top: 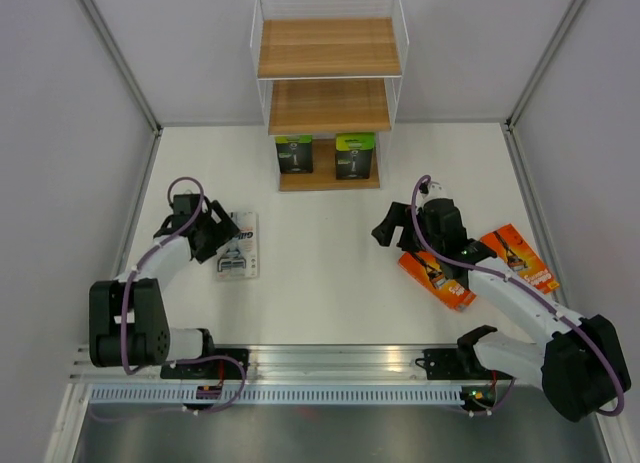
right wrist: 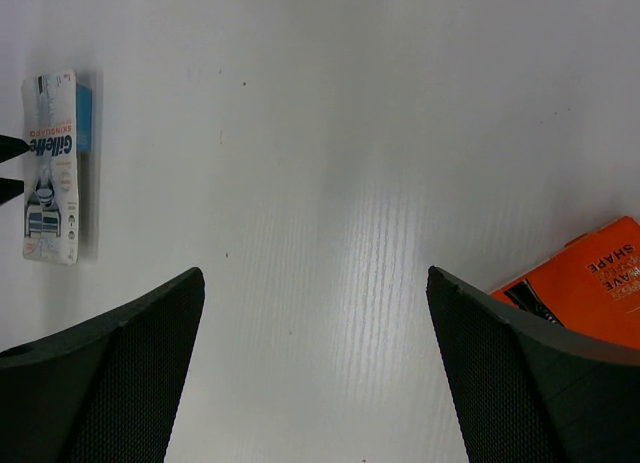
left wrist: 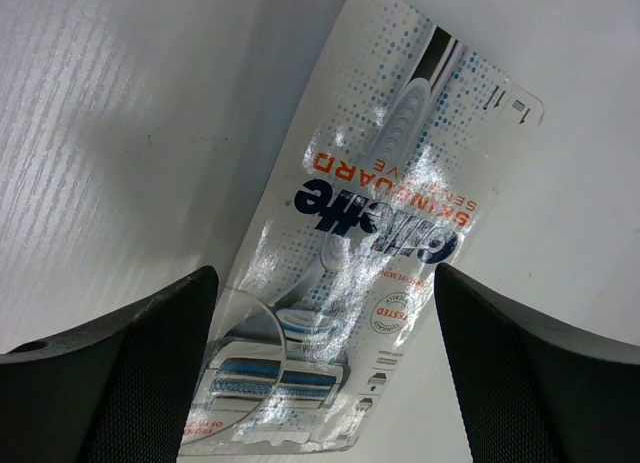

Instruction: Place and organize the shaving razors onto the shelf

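The shelf (top: 329, 81) stands at the back centre, with two black, lime-topped razor packs (top: 294, 153) (top: 354, 155) upright on its bottom board. A clear-and-light-blue blister pack (top: 238, 246) (left wrist: 370, 233) lies flat on the table at the left. My left gripper (top: 226, 239) (left wrist: 322, 275) is low over its near end, open, one finger on each side of it. Two orange packs (top: 436, 279) (top: 520, 258) lie flat at the right. My right gripper (top: 394, 228) (right wrist: 314, 275) hangs open over bare table just left of the nearer orange pack (right wrist: 585, 283), holding nothing.
The shelf's top and middle boards (top: 329, 105) carry nothing. White walls close the table on the left, right and back. In the right wrist view the blister pack (right wrist: 52, 168) lies far off to the left.
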Robot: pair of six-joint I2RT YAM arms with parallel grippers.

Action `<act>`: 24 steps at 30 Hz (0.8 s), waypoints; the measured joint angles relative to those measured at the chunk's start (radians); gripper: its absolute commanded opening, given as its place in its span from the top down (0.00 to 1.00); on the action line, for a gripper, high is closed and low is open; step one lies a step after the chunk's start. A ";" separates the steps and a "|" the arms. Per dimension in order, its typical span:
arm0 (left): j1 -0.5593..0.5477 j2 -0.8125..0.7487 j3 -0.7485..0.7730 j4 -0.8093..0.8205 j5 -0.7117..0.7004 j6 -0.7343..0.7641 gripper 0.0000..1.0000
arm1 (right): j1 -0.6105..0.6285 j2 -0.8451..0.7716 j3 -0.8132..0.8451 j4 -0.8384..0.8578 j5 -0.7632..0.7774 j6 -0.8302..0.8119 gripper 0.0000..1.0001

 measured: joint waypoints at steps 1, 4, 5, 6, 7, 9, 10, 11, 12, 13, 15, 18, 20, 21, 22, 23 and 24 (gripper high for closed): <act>0.000 0.013 -0.001 0.011 0.005 0.001 0.07 | 0.000 0.000 0.000 0.002 -0.002 0.001 0.02; 0.000 0.045 -0.016 0.031 0.005 0.007 0.11 | 0.000 0.000 0.000 0.003 -0.002 0.001 0.02; 0.000 0.046 -0.024 0.034 0.005 0.008 0.14 | 0.000 -0.001 0.000 0.002 -0.002 0.001 0.02; 0.000 0.046 -0.031 0.037 0.005 0.011 0.19 | 0.000 -0.002 0.000 0.002 -0.002 0.001 0.02; 0.000 0.041 -0.038 0.050 0.006 0.013 0.22 | 0.000 -0.003 0.000 0.002 -0.002 0.001 0.02; 0.000 0.035 -0.060 0.080 0.014 0.014 0.26 | 0.000 -0.008 0.000 0.002 -0.001 0.001 0.02; 0.000 0.030 -0.070 0.099 0.023 0.014 0.33 | 0.000 -0.010 0.000 0.002 -0.001 0.001 0.02; 0.000 0.025 -0.082 0.119 0.037 0.013 0.43 | 0.000 -0.010 0.000 0.002 -0.001 0.001 0.02; 0.000 0.022 -0.095 0.136 0.049 0.011 0.51 | 0.000 -0.010 0.000 0.002 -0.001 0.001 0.02; 0.000 0.020 -0.108 0.154 0.063 0.013 0.62 | 0.000 -0.010 0.000 0.002 -0.001 0.001 0.02; 0.000 0.013 -0.127 0.188 0.096 0.009 0.77 | 0.000 -0.011 0.000 0.001 0.002 0.001 0.02; 0.000 -0.007 -0.144 0.259 0.137 0.007 0.97 | 0.000 -0.021 0.000 -0.007 0.011 0.001 0.02; 0.000 -0.010 -0.156 0.322 0.150 -0.002 0.98 | 0.000 -0.030 0.000 -0.016 0.019 0.001 0.02; 0.000 -0.010 -0.163 0.349 0.163 -0.006 0.98 | 0.000 -0.035 0.000 -0.021 0.025 0.001 0.02; 0.000 -0.010 -0.172 0.384 0.169 -0.013 0.98 | 0.000 -0.040 0.000 -0.026 0.029 0.001 0.02; 0.000 -0.010 -0.177 0.407 0.175 -0.016 0.98 | 0.000 -0.043 0.000 -0.030 0.034 0.001 0.02; 0.000 -0.010 -0.178 0.423 0.184 -0.018 0.98 | 0.000 -0.048 0.000 -0.035 0.037 0.002 0.02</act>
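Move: The Gillette razor pack lies flat under the open left fingers, its middle about 3 cm to this hand's right, level with it in reach and some 3 cm below. On the bottom shelf, the left green box stands roughly 18 cm ahead and 15 cm to the right of the hand, and the right green box about 17 cm ahead and 27 cm to the right. From the right hand the pack is about 30 cm to the left, 2 cm ahead and 10 cm lower. The left hand first sinks about 2 cm beside the razor pack while its wide-open fingers begin to close, then shuts them fully, pinching the thin card at the pack's left edge. As they close it swings off to the right, then forward and up, about 3 cm each way, towards the shelf with the pack still in the fingertips, the wrist tipping the fingers some 15 degrees up and outward. ##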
